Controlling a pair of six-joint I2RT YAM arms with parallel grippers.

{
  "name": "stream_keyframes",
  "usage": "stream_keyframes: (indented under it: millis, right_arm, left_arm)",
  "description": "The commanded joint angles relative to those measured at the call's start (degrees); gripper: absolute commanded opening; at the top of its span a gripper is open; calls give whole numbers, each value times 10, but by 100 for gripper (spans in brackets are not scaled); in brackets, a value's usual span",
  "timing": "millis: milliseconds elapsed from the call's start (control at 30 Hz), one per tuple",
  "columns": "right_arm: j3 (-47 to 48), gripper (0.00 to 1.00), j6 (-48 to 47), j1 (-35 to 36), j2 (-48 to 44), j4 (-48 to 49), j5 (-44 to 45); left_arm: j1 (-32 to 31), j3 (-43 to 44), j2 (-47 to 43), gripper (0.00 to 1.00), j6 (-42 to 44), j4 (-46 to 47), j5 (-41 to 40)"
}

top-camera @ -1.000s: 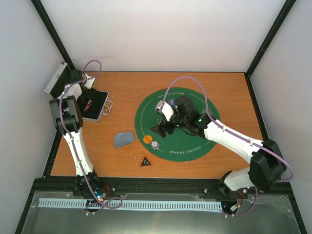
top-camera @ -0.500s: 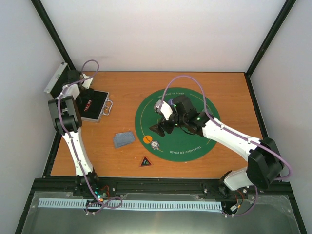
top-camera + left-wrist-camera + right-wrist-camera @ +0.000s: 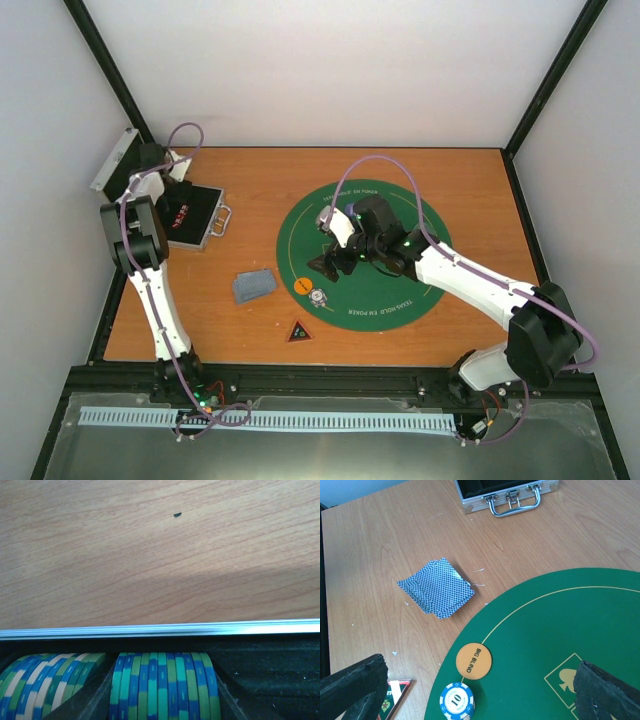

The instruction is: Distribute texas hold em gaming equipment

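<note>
My left gripper (image 3: 178,192) reaches down into the open silver case (image 3: 193,217). Its wrist view shows rows of green-and-blue chips (image 3: 165,685) standing on edge in the black foam, and its fingers are visible on both sides of one row. My right gripper (image 3: 330,262) hovers open over the green mat's (image 3: 400,215) left part, with nothing between its fingers. Below it lie an orange BIG BLIND chip (image 3: 473,661) and a blue-and-white 10 chip stack (image 3: 456,700). A fanned pile of blue-backed cards (image 3: 436,586) rests on the wood left of the mat. The red-edged triangle (image 3: 298,331) lies nearer the front.
The case's lid (image 3: 115,160) stands open against the far left wall. The case handle (image 3: 514,505) faces the mat. Black frame posts run along both side walls, and a rail crosses the table's near edge.
My right gripper has stayed still over the mat. The left arm has stayed at the case. Nothing on the table has moved.
</note>
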Motion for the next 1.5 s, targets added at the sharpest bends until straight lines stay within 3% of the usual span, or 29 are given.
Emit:
stream_keyframes:
  millis: [0, 233, 500, 700, 933, 1233, 1467]
  right_arm:
    - [9, 100, -5, -1, -10, 3, 0]
    - [15, 100, 1, -1, -34, 7, 30]
    - [41, 100, -29, -1, -74, -35, 110]
    - [47, 100, -108, 20, -107, -45, 151]
    - [41, 100, -201, 77, -99, -26, 198]
    - [76, 100, -267, 86, -11, 32, 144]
    - [132, 96, -274, 86, 78, 41, 79]
  left_arm:
    - [4, -9, -27, 1, -15, 1, 26]
    - [4, -92, -176, 1, -28, 18, 77]
    - [-16, -188, -342, 1, -56, -36, 254]
    - [-102, -253, -438, 1, -87, -109, 396]
    - [-207, -293, -471, 1, -162, -137, 525]
    - [-231, -422, -488, 1, -326, 6, 620]
    - [-231, -461, -450, 1, -411, 63, 652]
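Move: The stack of blue-green chips is already pinched in the left hand, still in the case. Its goal, the open right gripper, lies about 44 cm right, 29 cm back and 16 cm above. Left of the held stack, some 4 cm away and 1 cm farther out, is the second chip stack; the red pieces lie 8 cm back, 1 cm right. From the right hand the held stack is 44 cm left, 29 cm ahead, 16 cm below; the big blind button sits 4 cm back, 5 cm left. Keeping its pinch on the blue-green stack, the left hand lifts it some 20 cm out of the case, then sweeps about 33 cm right and 25 cm back, rolling its fingers round to point right at the other gripper and sinking slightly. The right hand, staying open, rises about 8 cm, tips its fingers up some 30 degrees, then eases left and down towards the stack. ##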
